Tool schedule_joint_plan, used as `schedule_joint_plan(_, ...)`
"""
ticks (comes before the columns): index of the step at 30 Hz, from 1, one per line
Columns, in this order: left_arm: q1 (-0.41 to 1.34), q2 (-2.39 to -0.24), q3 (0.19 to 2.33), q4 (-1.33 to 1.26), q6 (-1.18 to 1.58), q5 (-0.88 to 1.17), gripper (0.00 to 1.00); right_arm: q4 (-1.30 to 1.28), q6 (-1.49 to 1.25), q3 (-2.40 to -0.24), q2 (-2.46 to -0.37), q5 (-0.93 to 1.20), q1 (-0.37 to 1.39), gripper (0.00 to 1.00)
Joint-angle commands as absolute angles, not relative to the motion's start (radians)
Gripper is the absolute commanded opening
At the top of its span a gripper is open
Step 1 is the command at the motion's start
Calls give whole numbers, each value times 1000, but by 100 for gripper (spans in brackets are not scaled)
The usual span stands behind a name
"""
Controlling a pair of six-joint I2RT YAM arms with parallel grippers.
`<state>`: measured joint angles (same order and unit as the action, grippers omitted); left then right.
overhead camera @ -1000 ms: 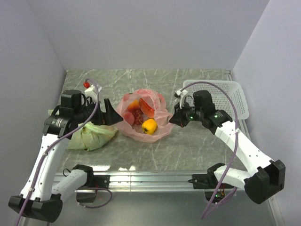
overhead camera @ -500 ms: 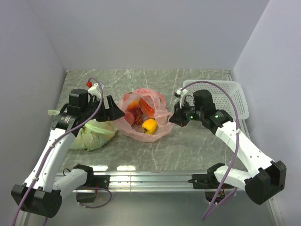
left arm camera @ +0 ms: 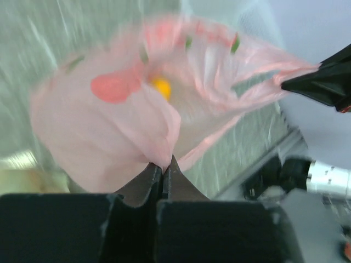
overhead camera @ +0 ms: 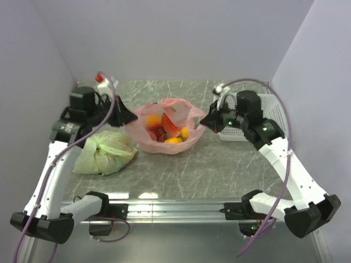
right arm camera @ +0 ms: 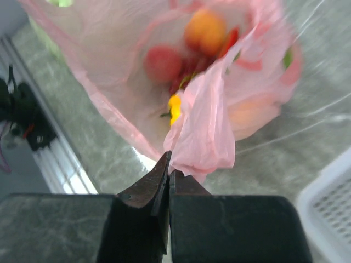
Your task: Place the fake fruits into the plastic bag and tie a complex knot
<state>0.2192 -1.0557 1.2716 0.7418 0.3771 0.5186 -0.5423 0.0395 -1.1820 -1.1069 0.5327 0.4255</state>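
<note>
The salmon-pink plastic bag (overhead camera: 164,143) is held between my two grippers, its mouth open upward. My left gripper (overhead camera: 133,116) is shut on the bag's left edge, and its tips (left arm camera: 163,164) pinch the pink film (left arm camera: 109,131). On the right edge my right gripper (overhead camera: 204,121) is shut as well, its tips (right arm camera: 170,164) clamping a bunched fold (right arm camera: 208,126). The fake fruits lie inside: orange, red and yellow ones (overhead camera: 174,140). Through the film I see orange (right arm camera: 205,30), red (right arm camera: 163,63) and yellow (right arm camera: 174,104) fruits. No knot is in view on the pink bag.
A pale green knotted bag (overhead camera: 104,153) lies on the table under the left arm. A white plastic basket (overhead camera: 229,133) stands at the back right, partly behind the right arm, and its corner (right arm camera: 329,213) shows beside the right gripper. Grey walls close in the marble table.
My left gripper went from open beside the bag to shut on its left edge. Both arms rose, raising the bag's edges; the fruits shifted inside.
</note>
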Motion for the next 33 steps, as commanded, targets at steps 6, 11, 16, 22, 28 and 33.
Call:
schedule_joint_plan(6, 164, -1103, 1737, 664, 308, 479, 0, -460, -48, -1529, -1075, 489, 282, 0)
schedule_joint_plan(11, 158, -1046, 1583, 673, 290, 482, 0, -474, -35, -1410, -1054, 552, 297, 0)
schedule_joint_plan(16, 155, -1014, 1418, 681, 259, 465, 0, -422, -23, -1240, -1016, 519, 356, 0)
schedule_joint_plan(22, 115, -1077, 1486, 706, 192, 622, 0, -383, -72, -1270, -977, 410, 380, 0)
schedule_joint_plan(28, 114, -1074, 1486, 658, 184, 683, 0, -368, -140, -1305, -974, 480, 380, 5)
schedule_joint_plan(33, 112, -1094, 1512, 675, 157, 661, 0, -365, -141, -1344, -988, 479, 379, 0)
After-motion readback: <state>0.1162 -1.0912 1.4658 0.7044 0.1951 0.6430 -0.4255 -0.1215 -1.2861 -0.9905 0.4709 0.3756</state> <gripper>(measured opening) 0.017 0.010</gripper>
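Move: The pink bag is already pinched by its rim in both grippers. The fruit inside lies about 10 cm to the right of the left hand, 6 cm ahead and some 20 below. From the right hand that fruit lies roughly 13 cm left, 6 ahead and 18 below. The green bag rests about 15 cm left of the left hand and 2 back; the empty basket stands some 25 cm right of the right hand and 15 ahead, both well below. The loaded bag gets a quick shake by its rim: both hands, still pinching it shut-fingered, jerk up some 16–18 cm with fingertips tilting upward, sink most of the way back, then rise again a few centimetres more slowly, the right more than the left. They also draw slightly apart, and finish higher than they began, tips still raised. ##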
